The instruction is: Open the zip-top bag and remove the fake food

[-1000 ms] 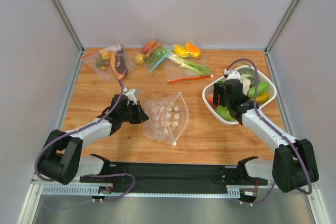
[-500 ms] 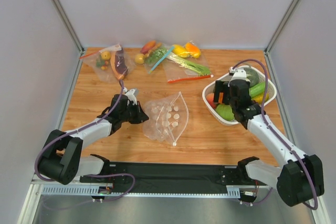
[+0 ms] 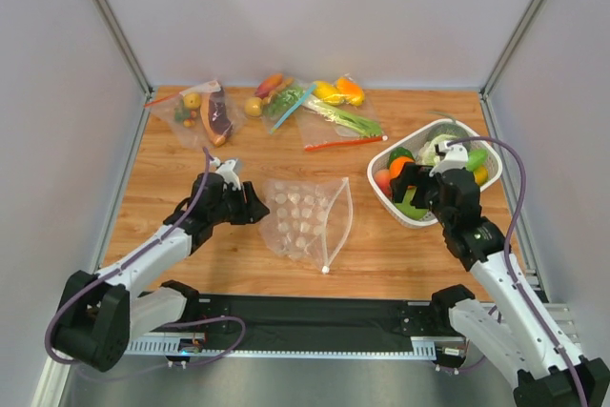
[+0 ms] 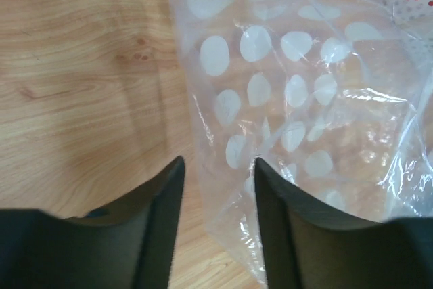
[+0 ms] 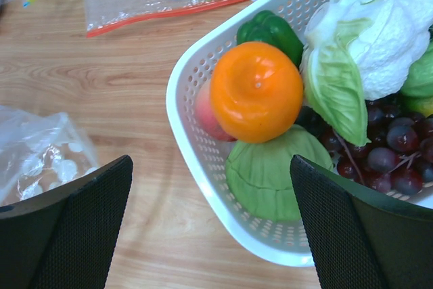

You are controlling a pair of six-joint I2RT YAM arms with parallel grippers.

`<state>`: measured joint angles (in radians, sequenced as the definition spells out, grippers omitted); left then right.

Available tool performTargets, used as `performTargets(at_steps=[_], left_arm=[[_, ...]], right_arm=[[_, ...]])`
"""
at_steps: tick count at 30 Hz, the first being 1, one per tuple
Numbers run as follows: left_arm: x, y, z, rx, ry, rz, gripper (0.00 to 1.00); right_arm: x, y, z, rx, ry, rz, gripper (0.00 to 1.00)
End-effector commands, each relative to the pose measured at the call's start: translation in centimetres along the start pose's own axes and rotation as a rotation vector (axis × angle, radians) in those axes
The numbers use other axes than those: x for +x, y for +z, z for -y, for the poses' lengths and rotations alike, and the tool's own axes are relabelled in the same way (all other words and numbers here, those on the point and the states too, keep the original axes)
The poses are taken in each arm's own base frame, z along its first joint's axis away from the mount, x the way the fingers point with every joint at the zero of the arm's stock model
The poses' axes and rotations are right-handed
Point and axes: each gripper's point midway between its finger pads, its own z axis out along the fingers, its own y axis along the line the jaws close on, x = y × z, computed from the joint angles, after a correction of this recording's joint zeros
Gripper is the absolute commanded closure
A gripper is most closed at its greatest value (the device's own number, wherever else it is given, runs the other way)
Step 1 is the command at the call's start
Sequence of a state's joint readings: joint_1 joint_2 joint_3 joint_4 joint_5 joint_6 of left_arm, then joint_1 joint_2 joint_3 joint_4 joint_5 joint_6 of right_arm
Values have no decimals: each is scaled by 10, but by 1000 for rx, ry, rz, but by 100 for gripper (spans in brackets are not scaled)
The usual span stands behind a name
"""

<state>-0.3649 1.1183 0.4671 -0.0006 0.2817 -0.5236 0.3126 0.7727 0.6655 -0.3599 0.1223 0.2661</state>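
Observation:
The dotted zip-top bag lies flat and empty on the wood, its zip strip toward the right. My left gripper stands open at the bag's left edge, with a loose fold of plastic between the fingers. The orange, the cauliflower and a glossy dark green piece rest in the white basket. My right gripper hangs wide open and empty over the basket's near left rim.
The basket also holds purple grapes, a pale green ridged piece and a reddish piece. Along the back lie a red-zip bag of peppers and onion, a blue-zip bag and another bag.
The bag has dropped from standing open to lying flat, and the left gripper's hold on it has gone. My right arm has drawn back toward the near side, uncovering the orange and cauliflower in the basket.

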Motion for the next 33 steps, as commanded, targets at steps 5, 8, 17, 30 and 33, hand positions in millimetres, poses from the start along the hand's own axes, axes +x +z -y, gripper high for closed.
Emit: performTargets(at_steps=[5,8,17,30,33], left_arm=[[-13,-31,-3,-76,-5,65,25],[-16,-53,-5,-127,-4,81,23],[-58,-124,23,-142,69,216,21],[-97,-202,29,-247,221,417,20],[-97,-207,27,-262,218,425,20]], right_arm=[[20,-20,-16,-103,54,-47,0],[22,-25,-17,-113,57,-48,0],[8,-47,-28,-181,55,-12,0],[-26,-82,-33,-218,46,101,0],[-30,-86,-32,-213,39,105,0]])
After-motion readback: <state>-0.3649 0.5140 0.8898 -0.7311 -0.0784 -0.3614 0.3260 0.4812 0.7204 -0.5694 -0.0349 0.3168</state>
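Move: The left hand hovers a few centimetres above the table beside the emptied zip-top bag; the bag's middle is about 12 cm to its right and 3 cm back. The orange food rests in the basket about 6 cm ahead of the right hand, 1 cm right and 8 cm lower. The peach is some 4 cm left of the orange food and 1 cm nearer, the green pepper 4 cm beyond it; the empty bag lies 21 cm left and 7 cm back of the right hand. Nothing is held, and both hands withdraw from the work. The left rises about 19 cm off the zip-top bag while swinging left and somewhat back, its fingers opening wider and tipping up some 25 degrees. The right, still wide open, draws back about 6 cm from the orange food, then lifts some 5 cm towards the end. ##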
